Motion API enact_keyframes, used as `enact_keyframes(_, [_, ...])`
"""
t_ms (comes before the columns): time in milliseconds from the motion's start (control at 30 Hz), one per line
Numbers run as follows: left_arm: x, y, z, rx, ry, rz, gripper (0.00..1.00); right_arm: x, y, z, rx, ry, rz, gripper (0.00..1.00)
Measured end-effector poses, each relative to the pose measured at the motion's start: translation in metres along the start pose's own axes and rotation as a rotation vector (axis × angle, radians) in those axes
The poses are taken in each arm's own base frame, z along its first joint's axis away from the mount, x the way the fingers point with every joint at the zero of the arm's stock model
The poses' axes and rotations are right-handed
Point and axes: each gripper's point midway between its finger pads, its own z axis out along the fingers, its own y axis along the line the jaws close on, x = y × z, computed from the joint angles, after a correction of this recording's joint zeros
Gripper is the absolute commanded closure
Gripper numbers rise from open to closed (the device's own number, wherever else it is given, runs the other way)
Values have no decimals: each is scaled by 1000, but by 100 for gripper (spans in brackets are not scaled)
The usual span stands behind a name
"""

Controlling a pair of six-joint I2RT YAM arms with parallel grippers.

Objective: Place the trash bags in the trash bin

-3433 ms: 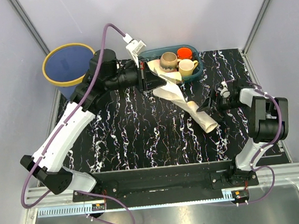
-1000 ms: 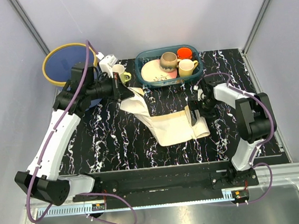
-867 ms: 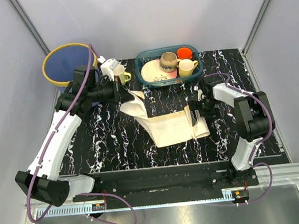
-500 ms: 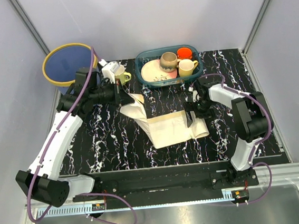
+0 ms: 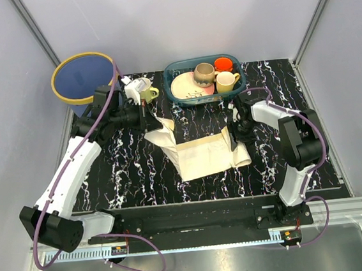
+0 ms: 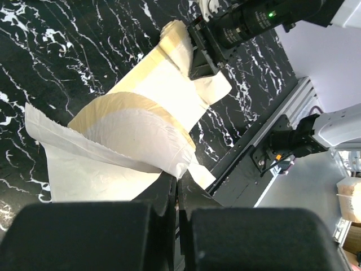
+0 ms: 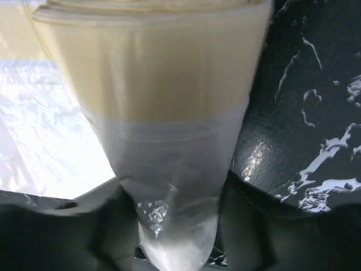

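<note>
The trash bags lie as a cream-white sheet across the middle of the black table, rolled at the right end. My left gripper is shut on the sheet's left corner; in the left wrist view the film runs into the closed jaws of the left gripper. My right gripper straddles the rolled end. In the right wrist view that roll fills the gap of the right gripper, both fingers against it. The blue, yellow-rimmed trash bin stands at the far left, behind the left arm.
A teal basket at the back holds a cream plate, a tan mug, a yellow mug and an orange cup. Another mug stands on the table just behind the left gripper.
The right gripper's jaws have come in against the roll. The left gripper has drawn the bag corner slightly leftward, and the whole sheet has slid left with it.
</note>
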Motion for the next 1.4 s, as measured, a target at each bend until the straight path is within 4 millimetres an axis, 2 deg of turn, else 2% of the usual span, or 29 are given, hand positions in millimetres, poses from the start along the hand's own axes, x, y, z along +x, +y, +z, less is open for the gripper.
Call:
enact_keyframes(67, [4, 4, 1, -13, 7, 4, 100, 0, 0, 2, -5, 0, -7, 97])
enact_keyframes(133, [6, 11, 0, -47, 12, 19, 100, 0, 5, 1, -30, 1, -11, 100])
enact_keyframes(233, [7, 23, 0, -92, 15, 95, 72, 1, 10, 0, -62, 5, -25, 100])
enact_keyframes(267, [8, 28, 0, -105, 18, 146, 37, 2, 13, -1, -84, 7, -30, 100])
enact_keyframes(367, [18, 41, 2, -108, 53, 297, 19, 2, 26, -8, -164, 4, -35, 100])
enact_keyframes(400, [23, 45, 3, -106, 67, 346, 6, 2, 31, -13, -198, -4, -36, 100])
enact_keyframes(433, [28, 48, 3, -102, 81, 398, 2, 1, 36, -18, -228, -14, -37, 100])
enact_keyframes(567, [43, 52, -1, -66, 90, 616, 1, -3, 49, -35, -316, -52, -40, 100])
enact_keyframes(667, [44, 34, 7, -10, 84, 792, 3, -4, 55, -40, -365, -55, -24, 100])
enact_keyframes(767, [60, -1, 41, 109, 105, 948, 2, -3, 57, -42, -407, -45, 11, 100])
enact_keyframes(833, [79, -13, 65, 164, 133, 991, 1, -4, 56, -43, -438, -37, 49, 100])
enact_keyframes(967, [127, -11, 113, 183, 199, 1003, 1, -5, 47, -41, -482, -20, 142, 100])
enact_keyframes(1133, [176, -17, 148, 167, 181, 997, 1, 1, 37, -37, -511, 11, 227, 100])
enact_keyframes(1233, [186, -27, 165, 159, 135, 992, 1, 4, 41, -36, -534, 28, 242, 100])
enact_keyframes(1400, [188, -31, 193, 101, 59, 966, 1, 4, 45, -39, -562, 35, 251, 100])
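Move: Between the right hand's open fingers sits the bag roll, its middle about 1 cm back of the hand point; the unrolled bag lies some 13 cm to the right hand's left and 3 cm nearer. From the left hand, which holds the bag's free end high, the roll is about 23 cm right, level in reach and 27 cm below; the tray stands some 22 cm beyond the roll and 8 cm left of it. Letting go of the bag's free end with a small leftward drift, the left hand opens wide, then sweeps right, down about 20 cm and slightly back towards the roll, rolling some 55 degrees about its fingers. The right hand closes on the roll and keeps it pinched, lifting 4–5 cm and shifting left while its fingers tilt to point leftward. ##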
